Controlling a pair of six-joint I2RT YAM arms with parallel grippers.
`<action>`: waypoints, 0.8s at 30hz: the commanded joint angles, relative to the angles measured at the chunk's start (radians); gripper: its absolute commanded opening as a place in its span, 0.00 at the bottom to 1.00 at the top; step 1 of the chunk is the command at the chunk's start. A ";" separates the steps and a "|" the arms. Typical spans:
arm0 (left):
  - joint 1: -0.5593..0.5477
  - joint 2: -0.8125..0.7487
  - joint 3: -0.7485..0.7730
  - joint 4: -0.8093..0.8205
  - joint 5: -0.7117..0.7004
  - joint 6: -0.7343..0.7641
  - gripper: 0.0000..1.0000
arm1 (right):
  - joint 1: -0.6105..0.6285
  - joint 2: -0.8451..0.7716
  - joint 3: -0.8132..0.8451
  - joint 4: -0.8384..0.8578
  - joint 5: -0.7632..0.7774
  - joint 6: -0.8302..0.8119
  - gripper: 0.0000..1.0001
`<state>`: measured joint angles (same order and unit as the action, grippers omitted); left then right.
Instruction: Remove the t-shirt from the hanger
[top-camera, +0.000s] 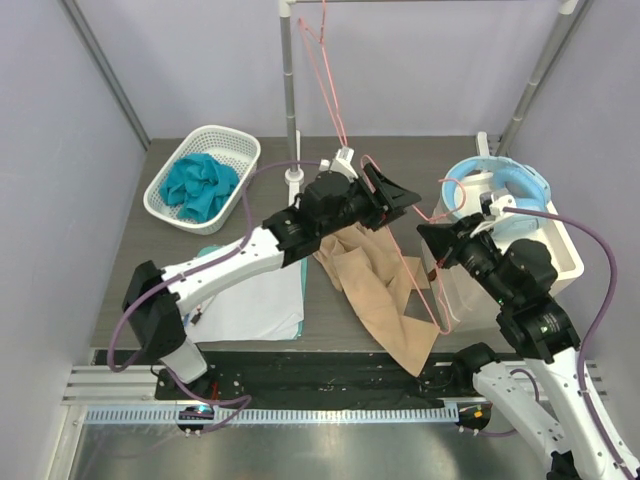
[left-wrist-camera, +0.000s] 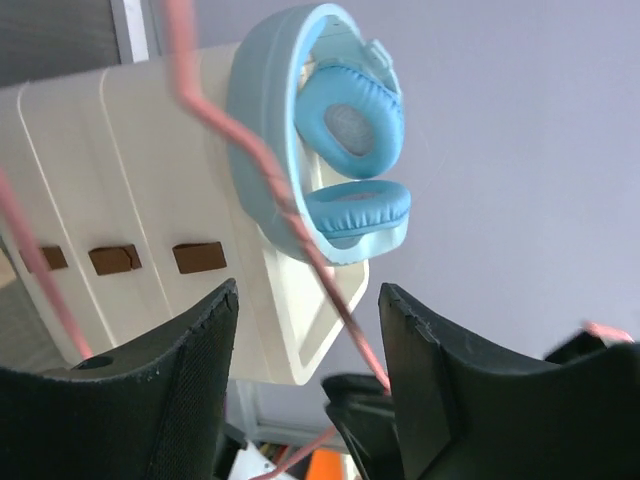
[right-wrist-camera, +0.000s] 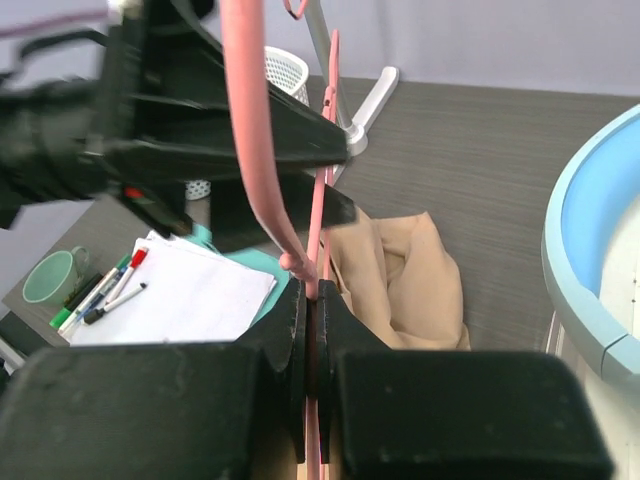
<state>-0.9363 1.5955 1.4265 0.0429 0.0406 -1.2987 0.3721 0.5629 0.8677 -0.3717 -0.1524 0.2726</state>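
The tan t-shirt (top-camera: 375, 275) lies crumpled on the table under both grippers; it also shows in the right wrist view (right-wrist-camera: 400, 275). The pink wire hanger (top-camera: 337, 120) is off the rack rail and reaches down over the shirt. I cannot tell whether it is still inside the shirt. My right gripper (top-camera: 428, 238) is shut on the hanger wire (right-wrist-camera: 250, 130), which runs between its jaws (right-wrist-camera: 315, 300). My left gripper (top-camera: 400, 203) is open above the shirt. The hanger wire (left-wrist-camera: 330, 285) passes between its jaws, close to the right finger (left-wrist-camera: 420, 360).
A white basket (top-camera: 232, 142) holding a teal cloth stands at the back left. A white box (top-camera: 560, 255) with blue headphones (top-camera: 500, 180) stands at the right. White paper (top-camera: 255, 305) and pens lie at the front left. The rack's post (top-camera: 290, 90) stands behind.
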 joint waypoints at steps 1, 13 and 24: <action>-0.015 0.037 0.002 0.127 -0.077 -0.253 0.58 | 0.004 -0.035 -0.012 0.079 -0.015 -0.049 0.01; -0.033 0.041 -0.034 0.159 -0.174 -0.277 0.16 | 0.004 -0.086 -0.067 0.056 -0.058 -0.015 0.01; -0.055 0.055 0.037 0.144 -0.211 -0.314 0.00 | 0.005 -0.155 0.037 -0.182 0.080 0.020 0.79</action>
<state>-0.9821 1.6558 1.3968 0.1581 -0.1326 -1.6020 0.3721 0.4637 0.8299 -0.4553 -0.1642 0.2871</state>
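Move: The pink hanger's upper arm lies nearly between the open left fingers, about 2 cm ahead, 2 cm right and 1 cm below. The right gripper still holds the hanger by its neck; that spot on the upper arm lies about 6 cm ahead and 2 cm left of it. From the left hand, the tan t-shirt lies about 8 cm back, 4 cm left and 30 cm down, and the blue headphones about 4 cm ahead, 19 cm right and 10 cm down. Dip the left gripper about 2 cm while easing it forward and right onto the hanger's upper arm, turning the wrist some 20 degrees, then shut its fingers on the wire and rise slightly. Keep the right grip on the neck until the left has closed, drawing back and sinking a little, then open the right fingers. ##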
